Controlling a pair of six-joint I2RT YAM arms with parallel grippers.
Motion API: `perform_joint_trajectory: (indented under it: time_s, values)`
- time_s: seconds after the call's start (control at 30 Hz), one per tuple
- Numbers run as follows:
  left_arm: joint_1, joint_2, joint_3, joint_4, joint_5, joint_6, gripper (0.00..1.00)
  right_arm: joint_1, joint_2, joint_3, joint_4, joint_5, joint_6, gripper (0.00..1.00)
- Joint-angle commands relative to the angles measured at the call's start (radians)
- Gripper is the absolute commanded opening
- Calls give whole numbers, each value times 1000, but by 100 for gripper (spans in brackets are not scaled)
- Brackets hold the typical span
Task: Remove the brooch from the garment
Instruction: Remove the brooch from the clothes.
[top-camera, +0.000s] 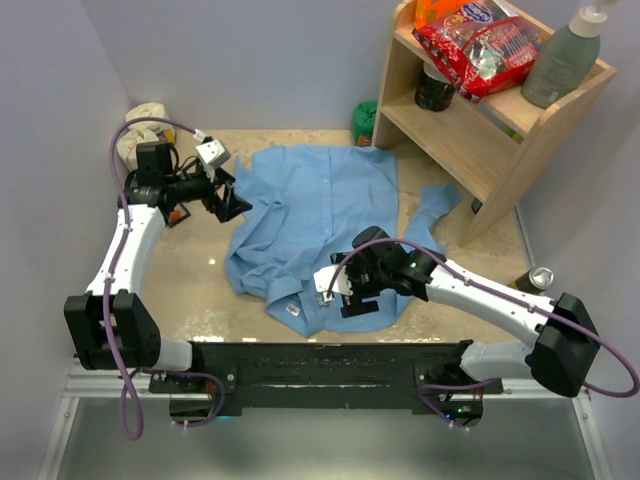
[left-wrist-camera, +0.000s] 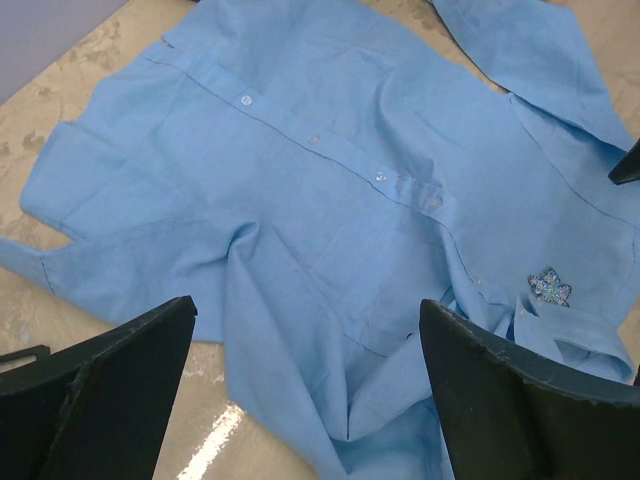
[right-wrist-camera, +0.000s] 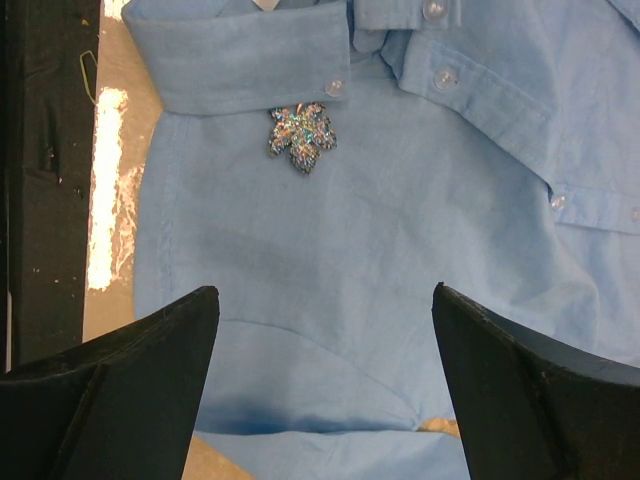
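Observation:
The garment (top-camera: 320, 215), a light-blue button-up shirt, lies spread and rumpled on the tan table, collar toward the near edge. The brooch (right-wrist-camera: 300, 137), a small glittery leaf-shaped piece, is pinned just below the collar flap; it also shows in the left wrist view as the brooch (left-wrist-camera: 549, 288) at the far right. My right gripper (top-camera: 345, 295) hovers over the shirt's chest, open (right-wrist-camera: 326, 289), with only cloth between its fingers and the brooch ahead of them. My left gripper (top-camera: 228, 203) sits at the shirt's left edge, open (left-wrist-camera: 307, 303) above a fold, holding nothing.
A wooden shelf (top-camera: 480, 130) stands at the back right with a snack bag (top-camera: 480, 45), a bottle (top-camera: 565, 60) and a dark jar (top-camera: 434, 90). A green object (top-camera: 364, 122) lies behind the shirt. A can (top-camera: 540, 278) stands at right. The black front rail (top-camera: 320, 360) borders the near edge.

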Motion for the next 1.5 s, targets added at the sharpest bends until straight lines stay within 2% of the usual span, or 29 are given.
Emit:
perform_joint_trajectory:
  time_s: [0.0, 0.2, 0.47, 0.7, 0.87, 1.03, 1.23, 1.47]
  values:
    - [-2, 17, 84, -124, 71, 91, 99, 49, 45, 0, 67, 62, -37, 87]
    - [-14, 2, 41, -79, 68, 59, 100, 66, 105, -3, 146, 67, -32, 81]
    - [-19, -29, -4, -6, 68, 2, 100, 66, 121, -60, 220, 96, -42, 79]
    - [-22, -23, -5, 17, 69, -26, 99, 83, 154, -10, 171, 21, -45, 74]
    - [-21, -23, -2, 23, 66, -38, 100, 145, 231, 36, 140, 27, -68, 73]
    - [-22, -26, -15, 30, 60, -43, 99, 205, 306, 56, 182, 74, -62, 71]
    - [-22, -40, -33, 41, 52, -41, 100, 205, 346, 53, 240, 133, -63, 67]
    - [-22, -38, -31, 47, 62, -46, 100, 182, 305, 115, 200, 110, -68, 64]
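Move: The silver star brooch on the blue shirt lies about 6 cm to the left of the right hand, roughly 1 cm back and some 10 cm below. The collar-flap button is about 2 cm ahead of the brooch and 1 cm to its left; the white collar label is some 7 cm left of the brooch and 2 cm nearer the base. From the left hand the brooch lies about 19 cm back, 17 cm to the right and 22 cm below. Down and to the left, roughly 8 cm lower and 6 cm across, the right hand closes in on the star brooch, easing back slightly overall. The wrist turns about 10 degrees counter-clockwise and the fingers steepen a little while their gap narrows by about a quarter, still open, with the tips coming to either side of the brooch. Contact can't be made out. ##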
